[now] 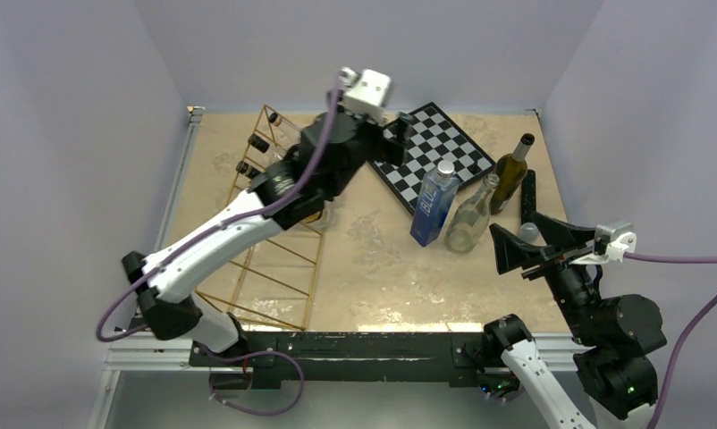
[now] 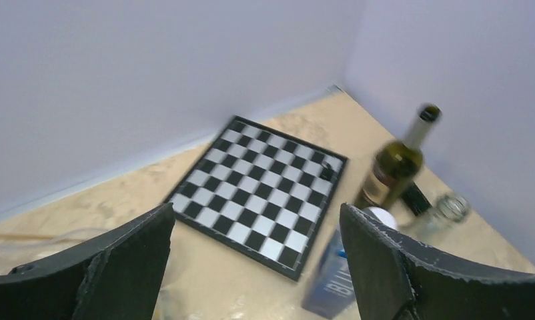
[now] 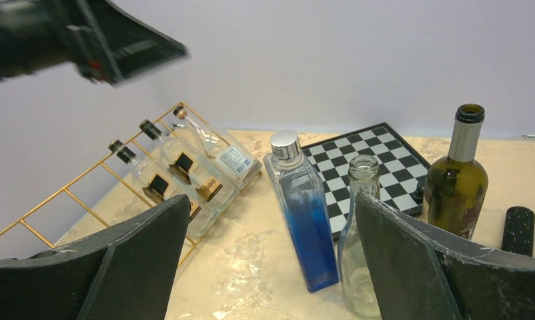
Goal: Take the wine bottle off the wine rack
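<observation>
The gold wire wine rack [image 1: 274, 268] lies at the table's left and also shows in the right wrist view [image 3: 71, 190]. Three clear bottles with black caps [image 3: 185, 167] lie in its far slots. From above only their necks [image 1: 258, 141] show, because my left arm covers the rest. My left gripper [image 1: 398, 136] is open and empty. It is held above the chessboard's near-left corner, right of the rack, and the left wrist view [image 2: 257, 213] shows nothing between its jaws. My right gripper [image 1: 525, 239] is open and empty at the right, and looks toward the rack [image 3: 271, 200].
A black-and-white chessboard [image 1: 435, 147] lies at the back centre. A blue square bottle [image 1: 434, 204], an empty clear bottle [image 1: 473, 217] and a green wine bottle [image 1: 512, 172] stand right of centre. A black cylinder [image 1: 527, 192] lies beside them.
</observation>
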You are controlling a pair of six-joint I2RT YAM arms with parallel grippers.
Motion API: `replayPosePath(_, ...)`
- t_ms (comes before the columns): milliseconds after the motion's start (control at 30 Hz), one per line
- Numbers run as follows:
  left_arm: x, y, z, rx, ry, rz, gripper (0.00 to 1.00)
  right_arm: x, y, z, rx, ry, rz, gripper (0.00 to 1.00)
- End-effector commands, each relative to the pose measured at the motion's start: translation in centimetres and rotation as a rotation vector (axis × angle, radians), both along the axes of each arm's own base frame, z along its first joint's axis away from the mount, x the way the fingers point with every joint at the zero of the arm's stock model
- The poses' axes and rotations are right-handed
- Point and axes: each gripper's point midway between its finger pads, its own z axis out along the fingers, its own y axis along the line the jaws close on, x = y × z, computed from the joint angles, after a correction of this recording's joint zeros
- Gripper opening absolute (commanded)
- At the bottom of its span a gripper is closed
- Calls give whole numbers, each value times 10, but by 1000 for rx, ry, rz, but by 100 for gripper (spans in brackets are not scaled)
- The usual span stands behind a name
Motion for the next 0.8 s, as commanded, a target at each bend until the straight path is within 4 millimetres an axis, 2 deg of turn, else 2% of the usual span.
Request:
replayPosePath(0, 23, 112, 28, -145, -26, 388, 96, 7, 4, 1, -1, -3, 8, 99)
replayPosePath(100, 37, 176, 4, -186, 63, 616, 93, 8, 5, 0, 1, 3, 12, 99)
replayPosePath(200, 38, 236, -25, -247, 163, 853, 88, 9, 7, -3, 4, 9, 17, 99)
replayPosePath(267, 31, 268, -44, -257, 218, 998, 83, 10, 8, -4, 5, 13, 20, 99)
replayPosePath(333, 25, 290, -55, -273, 258, 1124, 79, 11, 9, -6, 3, 20, 24, 99)
replayPosePath(500, 21, 321, -85, -266, 383, 1357, 74, 10, 7, -5, 5, 17, 16, 99)
replayPosePath(667, 24, 332, -114, -241, 459, 1476, 65, 10, 8, -5, 6, 18, 19, 99)
replayPosePath(767, 24, 339, -131, -222, 504, 1547, 64, 11, 8, -5, 4, 23, 21, 99)
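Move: The nearest wine bottle still on the rack lies some 22 cm left of the left hand, about 3 cm ahead and 29 cm lower. Its capped neck is nearer 32 cm left, 6 cm ahead and 21 cm below. The next rack bottle lies parallel, roughly 9 cm farther out and 2 cm to the right of it. The blue bottle stands some 9 cm right of the hand, 1 cm back and 27 cm down. From the right hand the nearest rack bottle is about 40 cm left, 21 cm ahead and 28 cm below. The nearest rack bottle's neck is what the left hand swings towards, leaving the blue bottle: some 30 cm left and slightly forward, first still rising a little, then sinking to about 13 cm below its start. Meanwhile the wrist turns about 80 degrees counter-clockwise and tips down, and the empty fingers narrow by about a third, stopping short of the cap. ##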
